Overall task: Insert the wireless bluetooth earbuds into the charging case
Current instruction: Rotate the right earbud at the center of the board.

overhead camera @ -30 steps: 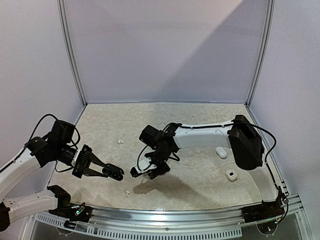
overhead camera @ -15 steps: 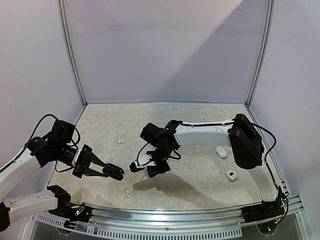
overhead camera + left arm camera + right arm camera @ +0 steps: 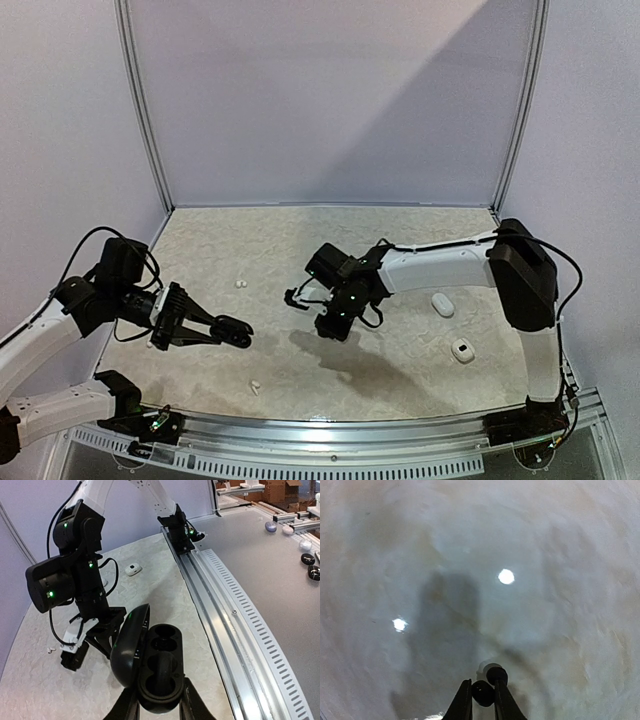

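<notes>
My left gripper [image 3: 230,331] is shut on the black charging case [image 3: 159,667], which is held up off the table. Its lid stands open to the left and the sockets face the camera. Something dark fills the nearer socket; I cannot tell what it is. To the right of the case, my right gripper [image 3: 336,326] points down over the middle of the table. In the right wrist view this gripper [image 3: 481,685] is shut on a small black earbud [image 3: 483,694], whose round tip pokes past the right finger. At least three white earbuds [image 3: 239,284] [image 3: 254,386] lie loose on the table.
Two white oval cases [image 3: 442,304] [image 3: 462,350] lie at the right, near the right arm's elbow. A metal rail [image 3: 350,428] runs along the near edge of the table. Walls close in the back and both sides.
My right gripper has pulled away from the case toward the right and turned downward, its jaws narrowing. The left gripper with the case has shifted slightly.
</notes>
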Controlling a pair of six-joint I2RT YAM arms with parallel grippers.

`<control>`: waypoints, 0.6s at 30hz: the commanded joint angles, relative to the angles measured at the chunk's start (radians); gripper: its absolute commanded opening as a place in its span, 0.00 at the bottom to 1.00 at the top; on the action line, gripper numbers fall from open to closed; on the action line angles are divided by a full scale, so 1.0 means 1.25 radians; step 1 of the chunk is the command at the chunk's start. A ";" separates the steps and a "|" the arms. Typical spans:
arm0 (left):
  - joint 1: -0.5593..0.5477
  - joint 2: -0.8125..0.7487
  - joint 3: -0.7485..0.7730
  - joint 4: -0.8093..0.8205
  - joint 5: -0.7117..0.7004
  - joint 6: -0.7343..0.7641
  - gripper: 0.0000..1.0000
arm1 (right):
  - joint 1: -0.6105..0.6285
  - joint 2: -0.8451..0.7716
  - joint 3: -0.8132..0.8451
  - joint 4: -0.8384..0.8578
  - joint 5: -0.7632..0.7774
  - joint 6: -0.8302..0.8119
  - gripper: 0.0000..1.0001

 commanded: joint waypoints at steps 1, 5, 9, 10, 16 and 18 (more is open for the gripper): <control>-0.009 -0.006 -0.016 0.038 -0.004 -0.035 0.00 | -0.030 -0.089 -0.083 -0.003 0.194 0.349 0.14; -0.009 -0.004 -0.017 0.049 -0.004 -0.041 0.00 | -0.032 -0.134 -0.154 -0.049 0.269 0.536 0.15; -0.009 -0.003 -0.018 0.052 -0.003 -0.043 0.00 | -0.034 -0.160 -0.202 -0.074 0.299 0.711 0.15; -0.009 -0.003 -0.018 0.052 -0.003 -0.043 0.00 | -0.034 -0.163 -0.213 -0.078 0.304 0.740 0.15; -0.009 -0.006 -0.018 0.053 -0.006 -0.041 0.00 | -0.039 -0.158 -0.222 -0.097 0.307 0.872 0.16; -0.010 -0.006 -0.019 0.055 -0.007 -0.040 0.00 | -0.040 -0.145 -0.208 -0.106 0.299 0.889 0.17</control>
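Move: My right hand already holds the right black earbud low over the board; the bare central spot I take it to is about 12 cm to my right and 2 cm ahead. Some 17 cm ahead and 4 cm right lie small white earbuds. The white oval case is about 24 cm right and 7 cm ahead, the white square case 28 cm right and 3 cm back. From my left hand, the black earbud is about 13 cm ahead, 18 cm right and 18 cm below. I sweep my right hand about 12 cm to the right, low over the board, quickly at first and then easing to a stop, while I swing the wrist some 60 degrees clockwise. My fingers keep their pinch on the black earbud, still pointing down towards the bare middle of the board. ##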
